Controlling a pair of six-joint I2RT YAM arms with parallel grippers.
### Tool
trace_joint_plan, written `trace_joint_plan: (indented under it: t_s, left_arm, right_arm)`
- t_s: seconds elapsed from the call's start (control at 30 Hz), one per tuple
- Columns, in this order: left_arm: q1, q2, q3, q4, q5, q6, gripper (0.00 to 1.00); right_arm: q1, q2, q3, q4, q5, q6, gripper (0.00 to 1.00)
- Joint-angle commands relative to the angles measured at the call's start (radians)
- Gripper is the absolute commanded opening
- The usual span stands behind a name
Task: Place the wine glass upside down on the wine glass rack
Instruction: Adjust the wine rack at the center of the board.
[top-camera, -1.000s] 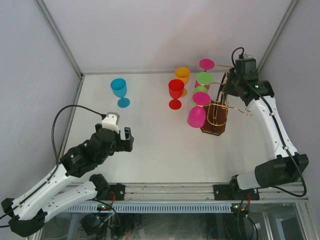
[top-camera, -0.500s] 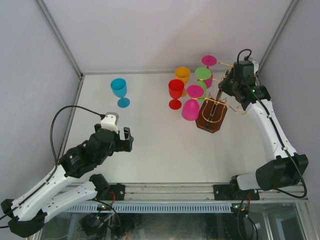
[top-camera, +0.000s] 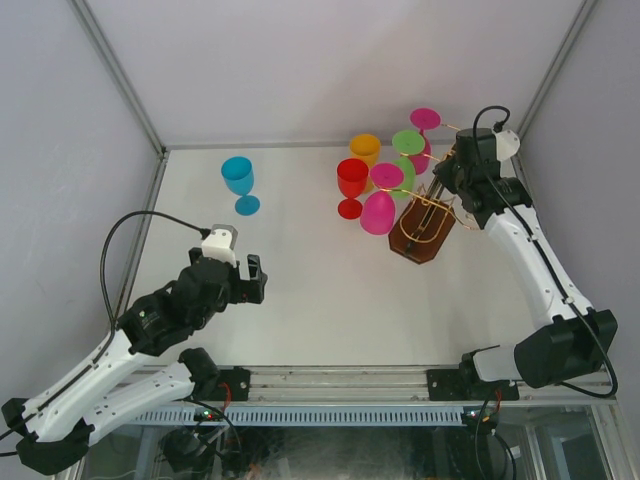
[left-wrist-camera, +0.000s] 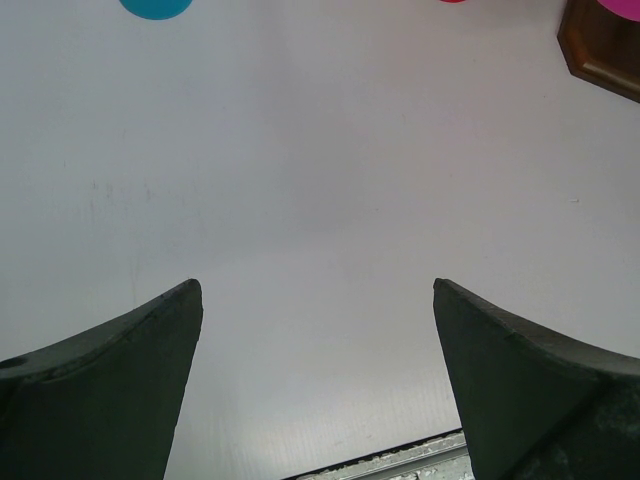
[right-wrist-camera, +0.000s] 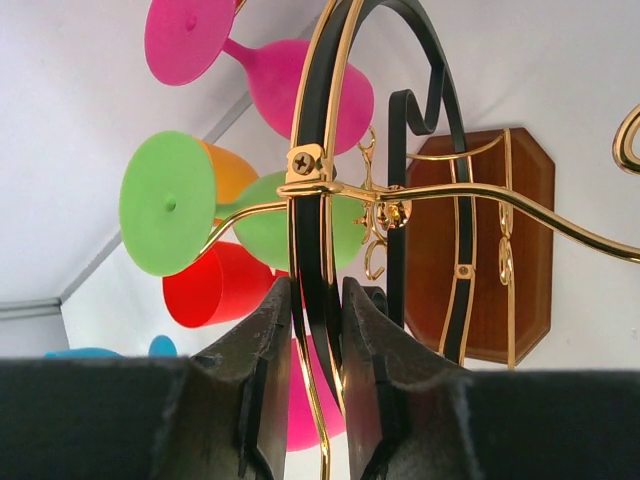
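The wine glass rack (top-camera: 424, 231) is gold wire on a dark wooden base and leans in the top view, with its arms toward the left. My right gripper (top-camera: 449, 181) is shut on its black and gold central loop (right-wrist-camera: 318, 100); both fingers (right-wrist-camera: 268, 320) press the loop from either side. Hanging upside down from the rack are a pink wine glass (top-camera: 378, 212), a green one (top-camera: 407, 143) and another pink one (top-camera: 425, 120). My left gripper (top-camera: 254, 277) is open over bare table at the near left, holding nothing (left-wrist-camera: 315, 290).
Standing upright on the table are a red glass (top-camera: 351, 185), an orange glass (top-camera: 365, 150) behind it, and a blue glass (top-camera: 239, 182) at the far left. The enclosure's grey walls stand close behind and right of the rack.
The rack has tipped and shifted left and away in my right gripper's hold, so its front pink glass swung closer to the red glass. My left arm has stayed still.
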Motion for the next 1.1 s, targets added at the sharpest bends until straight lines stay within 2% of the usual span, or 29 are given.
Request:
trace_joint_plan:
  t_s: [0.0,0.5,0.73,0.8,1.07]
  left_arm:
    - [-0.001,-0.002,0.000,0.018,-0.013,0.008,1.00]
    - [-0.001,-0.003,0.001,0.010,-0.028,0.002,1.00]
    - [-0.001,0.001,0.001,0.009,-0.029,0.001,1.00]
    - [-0.001,0.000,0.001,0.009,-0.030,0.001,1.00]
    - [-0.001,0.006,0.002,0.009,-0.034,0.001,1.00]
  right_arm:
    - [0.012,-0.039,-0.011,0.073,0.095,0.129,0.03]
    - [0.041,0.021,-0.016,0.127,0.188,0.377,0.04]
    - [0.042,0.046,-0.017,0.148,0.194,0.440,0.08]
    - [0.043,0.048,-0.017,0.153,0.192,0.431,0.14]
    - [0.040,0.013,-0.018,0.150,0.172,0.355,0.50]
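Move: My right fingers already pinch the wine rack's hoop; the rack base lies almost straight below, roughly 27 cm down and about level fore and aft. The red glass stands about 8 cm ahead and 16 cm left, the orange glass some 15 cm ahead and 10 cm left. The hung front magenta glass is about 11 cm to my left, nearly level fore and aft. From my left hand the rack base is some 22 cm ahead and 39 cm right. Keeping my right fingers shut on the hoop, I push the wine rack forward about 3 cm across the board and swing it clockwise some 15 degrees, my wrist rolling about as much so its left side rises. Near the end of the travel I open the fingers partway and let go of the hoop, leaving them around it. ##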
